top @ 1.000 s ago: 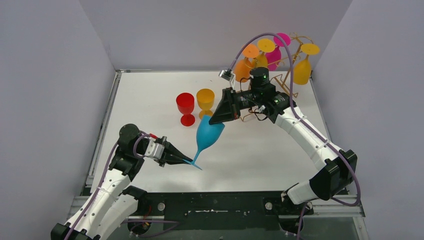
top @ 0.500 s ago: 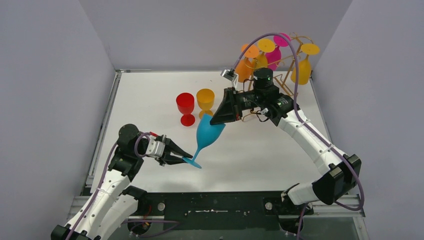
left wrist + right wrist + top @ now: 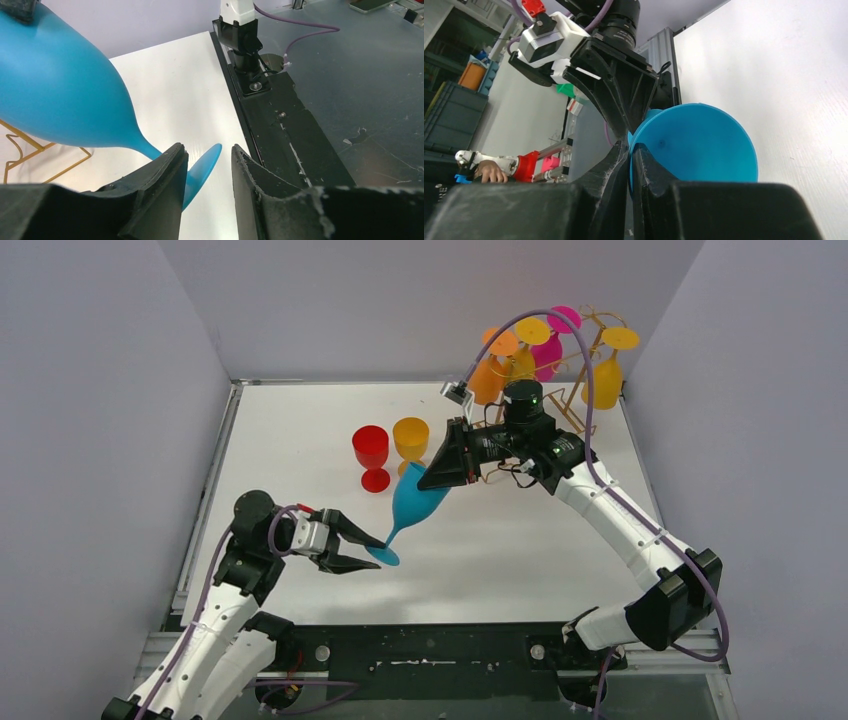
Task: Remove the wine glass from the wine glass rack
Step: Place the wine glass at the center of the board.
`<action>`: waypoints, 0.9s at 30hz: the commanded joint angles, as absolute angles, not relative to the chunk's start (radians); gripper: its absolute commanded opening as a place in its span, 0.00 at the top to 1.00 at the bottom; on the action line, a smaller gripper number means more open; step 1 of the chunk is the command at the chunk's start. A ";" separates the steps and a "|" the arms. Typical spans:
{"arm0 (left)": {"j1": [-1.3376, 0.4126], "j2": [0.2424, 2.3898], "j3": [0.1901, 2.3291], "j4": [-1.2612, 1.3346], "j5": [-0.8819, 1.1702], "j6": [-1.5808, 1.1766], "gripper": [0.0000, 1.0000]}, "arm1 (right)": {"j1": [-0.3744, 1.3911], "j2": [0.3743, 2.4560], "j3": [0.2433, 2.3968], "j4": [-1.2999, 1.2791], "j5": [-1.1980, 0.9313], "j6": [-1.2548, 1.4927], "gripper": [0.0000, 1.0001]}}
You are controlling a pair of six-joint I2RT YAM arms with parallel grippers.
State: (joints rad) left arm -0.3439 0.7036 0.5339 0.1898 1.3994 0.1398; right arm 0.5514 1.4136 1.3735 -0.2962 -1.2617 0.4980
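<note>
A blue wine glass (image 3: 415,502) hangs tilted above the table, bowl up and to the right, foot low and to the left. My right gripper (image 3: 432,480) is shut on the bowl's rim (image 3: 696,145), one finger inside the bowl and one outside (image 3: 630,150). My left gripper (image 3: 375,550) is open, its fingers standing either side of the glass's round foot (image 3: 202,167) with a gap showing (image 3: 207,152). The wine glass rack (image 3: 600,312), thin gold wire, stands at the back right with several orange, yellow and magenta glasses hanging upside down.
A red glass (image 3: 371,455) and an orange-yellow glass (image 3: 410,440) stand upright on the white table just behind the blue glass. Grey walls close in the left, back and right. The black base rail (image 3: 450,650) runs along the near edge.
My left gripper has opened and let go of the blue glass's foot, staying in place. The right gripper keeps its hold on the rim, and the foot is still between the left fingers.
</note>
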 commanded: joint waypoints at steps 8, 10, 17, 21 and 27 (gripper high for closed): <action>-0.327 0.661 0.549 0.002 1.280 0.308 0.56 | 0.565 1.375 1.396 -0.414 -1.067 0.346 1.00; -0.325 0.647 0.552 -0.046 1.234 0.325 0.56 | 0.569 1.368 1.386 -0.416 -1.029 0.334 1.00; -0.325 0.569 0.544 -0.036 0.891 0.267 0.44 | 0.637 1.333 1.344 -0.422 -0.688 0.265 1.00; -0.325 0.514 0.513 0.047 0.610 0.144 0.18 | 0.708 1.333 1.344 -0.454 -0.428 0.202 1.00; -0.324 0.470 0.505 0.036 0.124 -0.055 0.03 | 0.817 1.358 1.318 -0.462 -0.054 0.139 1.00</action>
State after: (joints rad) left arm -0.3305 0.4877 0.4995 0.0044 0.5686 0.1200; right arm 0.7616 1.3651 1.3323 -0.4740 -0.3904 0.2138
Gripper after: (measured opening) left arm 0.972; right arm 0.063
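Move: The blue wine glass, held by its rim in the right hand, is bound for the free board centre, roughly 26 cm ahead of that hand and 35 cm below. The yellow glass stands about 32 cm ahead and 4 cm left, the red one some 30 cm ahead and 14 cm left, both middles about 27 cm below. From the left hand the free spot is around 33 cm ahead, 10 cm right and 26 cm down; the blue foot is just right of its fingertips. The blue glass, its rim still pinched by the right fingers, is lowered about 8 cm and carried some 6 cm forward towards the free board before the yellow glass, while the right wrist turns clockwise and dips its fingertips, faster towards the end. The left hand, already part open, eases off, then opens wide and swings forward and left away from the glass, turning roughly 50 degrees counter-clockwise. ##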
